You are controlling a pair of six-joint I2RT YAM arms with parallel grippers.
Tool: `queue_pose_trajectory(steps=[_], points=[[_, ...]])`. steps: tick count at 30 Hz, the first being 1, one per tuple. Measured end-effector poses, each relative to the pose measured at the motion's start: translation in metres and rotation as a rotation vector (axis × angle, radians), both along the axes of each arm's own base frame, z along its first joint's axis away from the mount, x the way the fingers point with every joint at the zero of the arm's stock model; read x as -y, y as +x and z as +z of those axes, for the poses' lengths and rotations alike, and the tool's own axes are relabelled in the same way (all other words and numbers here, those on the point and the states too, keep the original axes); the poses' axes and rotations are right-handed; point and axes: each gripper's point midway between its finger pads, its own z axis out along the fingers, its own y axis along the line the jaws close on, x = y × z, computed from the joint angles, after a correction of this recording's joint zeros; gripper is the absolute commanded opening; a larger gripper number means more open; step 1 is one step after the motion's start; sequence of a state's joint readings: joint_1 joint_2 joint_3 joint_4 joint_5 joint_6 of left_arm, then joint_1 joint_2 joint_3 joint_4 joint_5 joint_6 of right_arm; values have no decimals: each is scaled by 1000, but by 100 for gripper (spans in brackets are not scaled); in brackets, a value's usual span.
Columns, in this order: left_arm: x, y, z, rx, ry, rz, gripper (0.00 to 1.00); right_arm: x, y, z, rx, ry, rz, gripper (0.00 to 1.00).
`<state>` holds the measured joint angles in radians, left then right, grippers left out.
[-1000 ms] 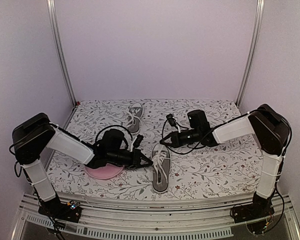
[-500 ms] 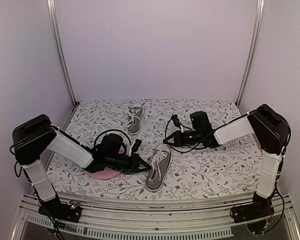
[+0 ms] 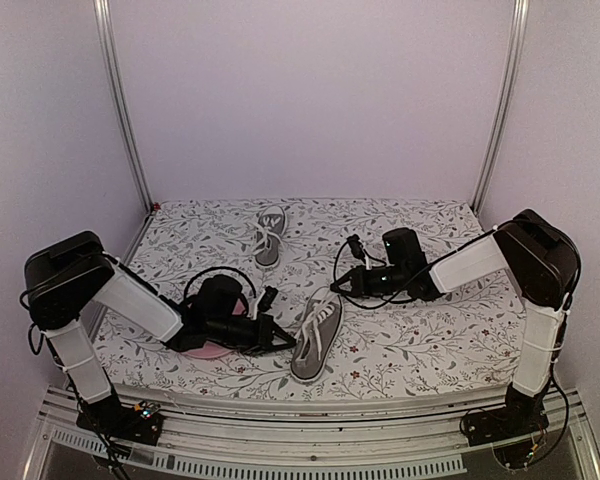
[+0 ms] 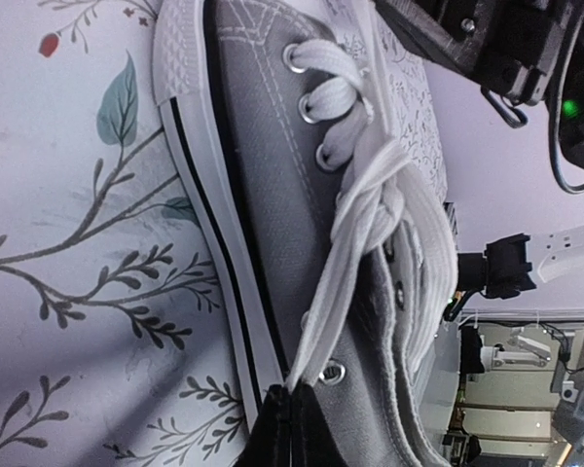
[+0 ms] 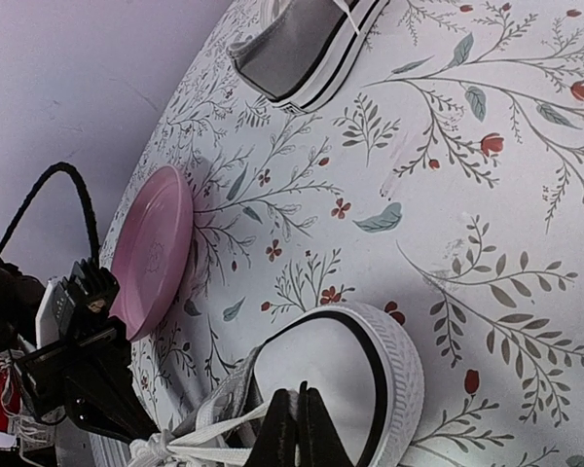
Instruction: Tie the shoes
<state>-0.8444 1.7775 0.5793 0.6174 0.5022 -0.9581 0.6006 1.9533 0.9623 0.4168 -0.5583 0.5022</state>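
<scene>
The near grey shoe [image 3: 316, 340] lies at the front middle of the floral cloth, toe toward the right arm. My left gripper [image 3: 287, 343] is low at its left side and shut on one white lace [image 4: 348, 255], which runs taut from a crossing over the tongue; the gripper's tips [image 4: 292, 420] meet on it. My right gripper [image 3: 337, 287] hovers over the white toe cap [image 5: 380, 370] and is shut [image 5: 298, 413] on the other lace end [image 5: 219, 436]. The second shoe [image 3: 269, 233] lies at the back, also in the right wrist view [image 5: 302, 49].
A round pink plate [image 3: 202, 347] lies under my left arm, left of the near shoe; it also shows in the right wrist view [image 5: 151, 248]. Black cables loop off both wrists. Walls and metal posts close in the sides and the back.
My left gripper has drawn back to the left and nearer; my right gripper has moved right. The laces have pulled taut and the near shoe has tilted, its heel swinging left.
</scene>
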Motion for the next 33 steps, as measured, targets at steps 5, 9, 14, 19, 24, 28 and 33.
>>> queue_pose_trajectory(steps=[5,9,14,19,24,28,33], points=[[-1,0,0,0,1,5,0,0,0,0,-2,2,-3,2],[-1,-1,0,2,-2,6,0,1,0,-1,0,3,-4,2],[-4,-3,-1,2,0,12,0,1,0,-1,0,3,-4,2],[-6,-5,-2,-2,0,16,0,1,0,-1,-1,3,-4,2],[-6,-6,-2,-1,-1,17,0,2,0,-1,-3,3,-6,2],[-6,-7,-2,1,-3,15,26,2,0,-1,-4,6,-2,20],[-9,-7,3,6,12,23,61,9,7,4,21,14,-9,60]])
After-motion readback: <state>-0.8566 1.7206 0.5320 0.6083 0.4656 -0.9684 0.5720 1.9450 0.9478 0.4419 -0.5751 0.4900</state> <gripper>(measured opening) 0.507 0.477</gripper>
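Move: The lace knot on the near shoe lies about 6 cm ahead of the left hand, 4 cm to its right and 2 cm above. From the right hand the knot is some 7 cm back and 4 cm left, about 1 cm lower; that shoe's middle lies 11 cm back, 3 cm left and 4 cm below. The other shoe stands roughly 15 cm ahead and 14 cm left of the right hand. Both hands still pinch the bow's loops and keep them drawn out from the knot; the left creeps about 1 cm left and back, away from the knot, while the right holds still over the toe. Then both grippers open to about half, letting go of the loops, the right easing about 1 cm right and forward and slightly up as it opens. ##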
